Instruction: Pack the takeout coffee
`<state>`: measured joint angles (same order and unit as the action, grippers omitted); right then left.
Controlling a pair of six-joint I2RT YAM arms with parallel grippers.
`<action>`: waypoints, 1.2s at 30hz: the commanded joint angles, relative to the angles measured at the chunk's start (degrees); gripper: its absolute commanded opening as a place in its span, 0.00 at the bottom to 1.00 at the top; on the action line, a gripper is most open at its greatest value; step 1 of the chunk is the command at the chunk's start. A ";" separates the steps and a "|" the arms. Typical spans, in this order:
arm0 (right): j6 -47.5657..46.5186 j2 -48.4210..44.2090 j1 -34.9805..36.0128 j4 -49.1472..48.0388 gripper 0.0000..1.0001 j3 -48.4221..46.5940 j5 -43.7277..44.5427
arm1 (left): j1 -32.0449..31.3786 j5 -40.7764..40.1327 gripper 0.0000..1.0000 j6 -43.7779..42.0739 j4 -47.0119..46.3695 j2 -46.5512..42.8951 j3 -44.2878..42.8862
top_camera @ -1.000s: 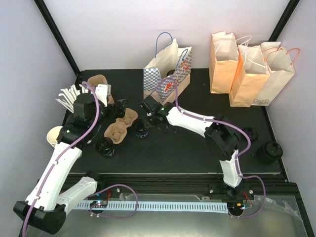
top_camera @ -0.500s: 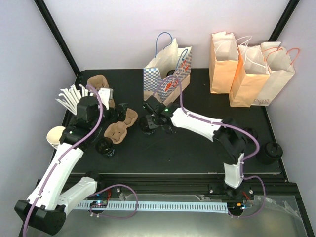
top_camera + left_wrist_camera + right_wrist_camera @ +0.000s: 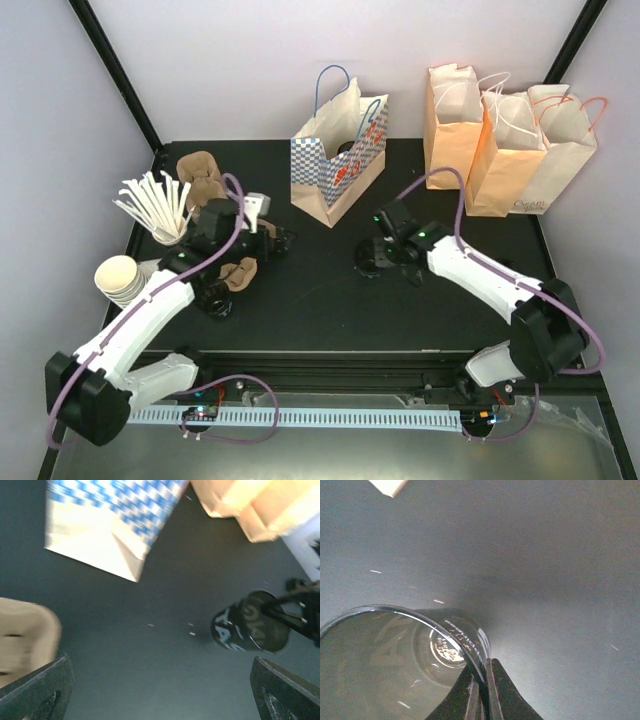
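The takeout coffee is a small black cup [image 3: 366, 260] with white lettering, near the middle of the black table [image 3: 300, 300]. My right gripper [image 3: 379, 249] is shut on its rim. In the right wrist view the two fingers pinch the cup's wall [image 3: 470, 645] at the gripper [image 3: 484, 680]. I cannot tell whether the cup touches the table. My left gripper [image 3: 277, 240] is open and empty, left of the cup. In the left wrist view the left gripper [image 3: 160, 685] has only bare table between its fingers [image 3: 40, 690], and the cup [image 3: 250, 622] is at the right.
A blue checked paper bag [image 3: 335, 160] stands open behind the cup, and three orange bags [image 3: 500, 140] stand at the back right. On the left are white stirrers [image 3: 155, 205], stacked cream cups [image 3: 120, 280], brown pulp carriers [image 3: 237, 273] and another black cup [image 3: 215, 298].
My right gripper has shut on the black cup and carried it right, from beside the carriers to the table's middle. My left arm has swung right toward the centre, still open.
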<state>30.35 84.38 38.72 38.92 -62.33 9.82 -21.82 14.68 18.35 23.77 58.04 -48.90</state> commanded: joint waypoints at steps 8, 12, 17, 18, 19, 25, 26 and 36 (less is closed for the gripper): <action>-3.12 -4.66 -10.08 -2.92 0.09 11.19 -10.04 | -16.43 2.76 0.99 8.13 -13.49 14.20 -1.47; -2.54 -4.25 -10.83 -4.45 0.22 12.19 -11.07 | -16.75 2.68 0.99 8.02 -15.24 17.34 -2.64; -2.62 -5.50 -11.03 -2.36 0.55 11.22 -8.93 | -16.87 2.44 0.99 6.52 -14.68 18.21 -4.26; -2.66 -6.12 -11.08 -1.66 0.59 10.94 -8.17 | -16.88 2.10 0.99 6.16 -14.59 18.07 -4.15; -2.67 -6.88 -11.12 -0.91 0.64 10.65 -7.20 | -16.86 1.38 0.99 6.02 -14.34 17.98 -4.06; -2.13 -11.71 -14.45 2.87 0.87 9.64 -4.08 | -16.46 -3.21 0.99 5.65 -9.39 18.46 -5.22; -1.85 -12.63 -15.46 3.36 0.95 9.51 -2.78 | -16.31 -3.32 0.99 5.74 -9.18 18.63 -5.26; 10.92 -13.54 -44.42 10.84 1.00 11.50 8.09 | -14.33 -2.34 0.99 10.60 -5.72 21.35 -7.38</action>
<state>35.97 70.74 5.78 46.28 -52.36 14.52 -37.26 12.75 26.09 15.27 77.65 -52.99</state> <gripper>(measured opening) 0.996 0.989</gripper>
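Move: The black coffee cup, still pinched at its rim by the right hand, is to go on bare table about 12 cm below that hand, some 3 cm back and 1 cm right. The patterned bag stands about 24 cm ahead and 12 cm left of it. For the left hand, the cup is roughly 20 cm right, 3 ahead and 13 below; the carrier lies some 6 cm ahead, 10 left and 20 below. The cup goes about 5 cm right and down and a little back in the right hand's rim pinch; there the fingers open and leave it, and the hand swings some 16 cm farther right, rising and turning clockwise about 35 degrees. The open left hand sweeps right and down past the bag's near corner towards the cup, touching nothing. ##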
